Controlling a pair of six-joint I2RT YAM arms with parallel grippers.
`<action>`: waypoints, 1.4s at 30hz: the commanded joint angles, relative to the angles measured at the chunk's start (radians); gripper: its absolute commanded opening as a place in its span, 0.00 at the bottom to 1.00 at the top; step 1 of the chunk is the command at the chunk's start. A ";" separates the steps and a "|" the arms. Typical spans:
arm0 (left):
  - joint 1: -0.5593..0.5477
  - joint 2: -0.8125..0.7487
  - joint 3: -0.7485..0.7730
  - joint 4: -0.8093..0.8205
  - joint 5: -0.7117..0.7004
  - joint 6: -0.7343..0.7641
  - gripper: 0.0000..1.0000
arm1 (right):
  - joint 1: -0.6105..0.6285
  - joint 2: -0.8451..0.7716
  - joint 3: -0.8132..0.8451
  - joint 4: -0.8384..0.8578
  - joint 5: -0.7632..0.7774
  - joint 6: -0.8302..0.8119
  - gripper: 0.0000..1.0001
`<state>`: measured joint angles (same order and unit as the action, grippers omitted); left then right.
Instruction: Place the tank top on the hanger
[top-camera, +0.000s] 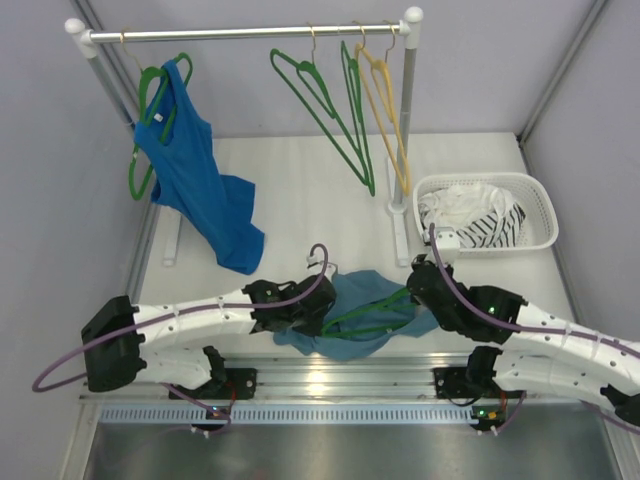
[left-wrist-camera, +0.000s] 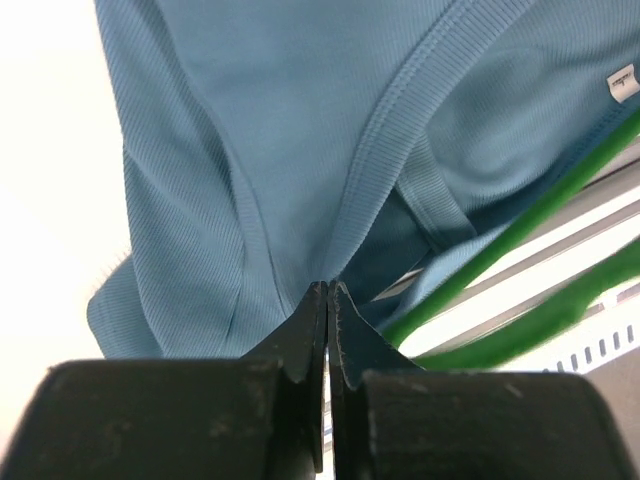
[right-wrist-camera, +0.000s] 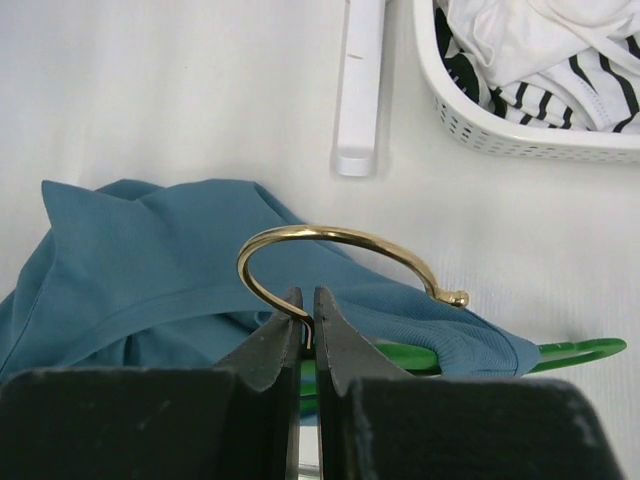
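Note:
The teal tank top (top-camera: 352, 292) lies crumpled on the table between my two grippers. A green hanger (top-camera: 377, 312) lies partly inside it, its bars (left-wrist-camera: 520, 230) crossing the cloth (left-wrist-camera: 300, 150) in the left wrist view. My left gripper (top-camera: 318, 312) is at the top's left side, and its tips (left-wrist-camera: 328, 290) are shut on a fold of the cloth. My right gripper (top-camera: 420, 290) is shut (right-wrist-camera: 308, 300) on the stem of the hanger's gold hook (right-wrist-camera: 340, 235). The tank top (right-wrist-camera: 150, 260) lies just beyond it, and a green shoulder tip (right-wrist-camera: 585, 348) pokes out on the right.
At the back, a rail (top-camera: 250, 33) carries a royal-blue tank top (top-camera: 200, 185) on a green hanger, two bare green hangers (top-camera: 335, 115) and a yellow one (top-camera: 385, 110). A white basket (top-camera: 545, 205) holding striped cloth stands at the right. The rack's foot (right-wrist-camera: 358, 90) is close by.

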<state>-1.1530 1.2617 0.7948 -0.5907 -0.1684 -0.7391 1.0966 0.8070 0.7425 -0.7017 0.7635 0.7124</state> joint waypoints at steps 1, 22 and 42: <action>-0.004 -0.050 -0.014 0.008 0.017 -0.023 0.00 | -0.001 0.008 0.057 -0.013 0.088 0.016 0.00; -0.004 -0.081 0.164 -0.104 0.021 0.044 0.00 | 0.000 0.026 0.061 -0.005 0.096 0.019 0.00; 0.032 0.198 0.579 -0.199 -0.002 0.260 0.00 | 0.014 0.017 0.152 0.042 0.042 -0.044 0.00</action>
<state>-1.1416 1.4429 1.2827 -0.7734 -0.1551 -0.5407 1.1019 0.8314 0.8341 -0.7109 0.8070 0.6804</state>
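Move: The left hand has the teal tank top's edge pinched. The hanger's left end, where that edge is to go over, lies about 3 cm back, 1 cm right and 1 cm below. The hanger's neck is roughly 18 cm to this hand's right, 6 cm ahead and 9 cm higher; the tank top's body is some 8 cm right, 3 cm ahead, 4 cm below. From the right hand, the hanger's left end sits about 17 cm left, 9 cm back and 10 cm lower. Keeping its pinch on the tank top's edge, the left hand first eases up and slightly back by the hanger's left end, then sweeps up, right and forward along the hanger's arm towards its neck, about 10 cm up and 6.5 cm right in all, turning some 10 degrees clockwise. The right hand still grips the hanger below the hook, shifts about 1 cm right, comes back and lifts 3 cm. ##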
